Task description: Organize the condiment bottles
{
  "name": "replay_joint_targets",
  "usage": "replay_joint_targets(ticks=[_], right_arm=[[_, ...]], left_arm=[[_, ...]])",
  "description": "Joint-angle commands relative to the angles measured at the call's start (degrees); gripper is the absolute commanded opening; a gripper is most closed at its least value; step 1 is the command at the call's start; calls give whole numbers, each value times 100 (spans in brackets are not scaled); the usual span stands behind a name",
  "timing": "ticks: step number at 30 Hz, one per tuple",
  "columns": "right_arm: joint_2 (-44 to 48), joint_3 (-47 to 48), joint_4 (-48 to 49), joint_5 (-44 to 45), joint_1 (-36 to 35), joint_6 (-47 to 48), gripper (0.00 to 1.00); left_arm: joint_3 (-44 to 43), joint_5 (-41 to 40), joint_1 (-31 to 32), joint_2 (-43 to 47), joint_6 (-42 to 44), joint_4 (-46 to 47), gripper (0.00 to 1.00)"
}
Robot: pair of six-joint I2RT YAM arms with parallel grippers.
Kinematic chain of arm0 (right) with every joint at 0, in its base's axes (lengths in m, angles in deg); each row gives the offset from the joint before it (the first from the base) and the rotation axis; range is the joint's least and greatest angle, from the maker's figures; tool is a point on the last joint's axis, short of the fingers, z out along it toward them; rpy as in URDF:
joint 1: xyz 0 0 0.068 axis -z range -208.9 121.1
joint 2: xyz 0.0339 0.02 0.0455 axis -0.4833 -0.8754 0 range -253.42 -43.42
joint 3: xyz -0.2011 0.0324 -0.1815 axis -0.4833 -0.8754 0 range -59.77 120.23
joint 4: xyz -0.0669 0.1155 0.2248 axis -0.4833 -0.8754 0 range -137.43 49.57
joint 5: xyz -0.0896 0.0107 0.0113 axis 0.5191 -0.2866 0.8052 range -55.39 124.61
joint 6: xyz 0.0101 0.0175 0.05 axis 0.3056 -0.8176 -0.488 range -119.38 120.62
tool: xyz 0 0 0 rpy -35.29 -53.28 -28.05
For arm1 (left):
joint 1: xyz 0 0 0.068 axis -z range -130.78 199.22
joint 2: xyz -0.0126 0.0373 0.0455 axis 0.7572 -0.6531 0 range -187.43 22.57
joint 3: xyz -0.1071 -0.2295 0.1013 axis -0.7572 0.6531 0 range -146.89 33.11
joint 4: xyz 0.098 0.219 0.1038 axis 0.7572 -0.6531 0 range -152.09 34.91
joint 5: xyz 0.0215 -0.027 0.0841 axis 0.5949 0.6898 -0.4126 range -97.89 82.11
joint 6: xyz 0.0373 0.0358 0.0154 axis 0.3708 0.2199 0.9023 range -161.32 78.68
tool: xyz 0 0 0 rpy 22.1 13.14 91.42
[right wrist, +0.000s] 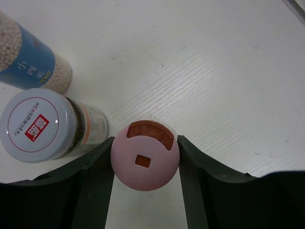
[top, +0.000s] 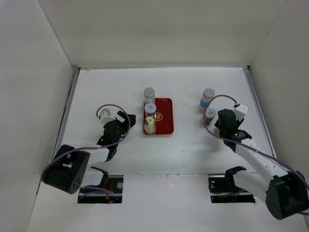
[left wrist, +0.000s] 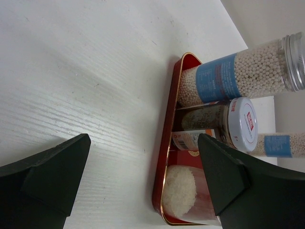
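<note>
Three condiment bottles stand in a row along the left side of the red tray (top: 164, 118): a tall grey-capped one (top: 149, 93) with a blue label (left wrist: 217, 78), a white-capped one (top: 150, 108) (left wrist: 214, 119), and a rice-filled one (top: 150, 125) (left wrist: 183, 191). My left gripper (top: 123, 126) (left wrist: 143, 186) is open and empty, left of the tray. My right gripper (top: 223, 126) (right wrist: 145, 164) is shut on a pink-capped bottle (right wrist: 145, 162) that stands on the table. Next to it are a white-capped bottle (top: 210, 113) (right wrist: 38, 125) and a blue-labelled bottle (top: 208, 96) (right wrist: 28, 57).
White walls enclose the table on the left, back and right. The tray's right half (top: 166, 113) is bare. The arm bases (top: 67, 171) sit at the near edge.
</note>
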Motion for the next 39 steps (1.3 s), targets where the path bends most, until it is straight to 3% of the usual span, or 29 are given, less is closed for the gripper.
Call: replay_joint_targets(ticks=[1, 4, 10, 15, 19, 25, 39], right_arm=[[247, 8, 261, 43, -27, 23, 44], [554, 26, -143, 52, -377, -160, 43], [723, 692, -943, -71, -1817, -477, 47], [-277, 1606, 38, -237, -2663, -172, 48], [-1770, 2545, 1137, -791, -2690, 435, 48], [-3617, 3988, 1428, -932, -2656, 858, 48], [-5306, 5202, 1737, -1047, -2242, 1113, 48]], left_arm=[[-29, -40, 36, 107, -28, 200, 100], [-20, 20, 1, 45, -36, 218, 100], [-46, -32, 36, 2, -36, 227, 100], [-29, -93, 19, 90, -28, 200, 100], [-20, -6, -17, 115, -36, 192, 100], [-29, 38, -34, 28, -28, 200, 100], [-11, -15, -25, 81, -28, 192, 100]])
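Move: My right hand has the pink-capped condiment bottle pinched, still at its place on the table. The tray's free far-right corner lies about 30 cm left, 16 cm ahead and some 5 cm below. In the tray, the tall bead bottle is about 8 cm left of that corner and 2 cm farther out. Nearer my right hand, the loose jar stands 7 cm left and 6 cm ahead. From my left hand, the corner is roughly 20 cm right, 5 cm ahead and 5 cm below. I lift the pinched bottle off the table with my right hand and swing it about 30 cm left, at first slightly back past the near side of the loose jar. Then I arc it forward some 18 cm, rising nearly 9 cm before sinking about 6 over the tray's far-right corner. My wrist turns some 35 degrees counter-clockwise, and my fingers keep their hold. ##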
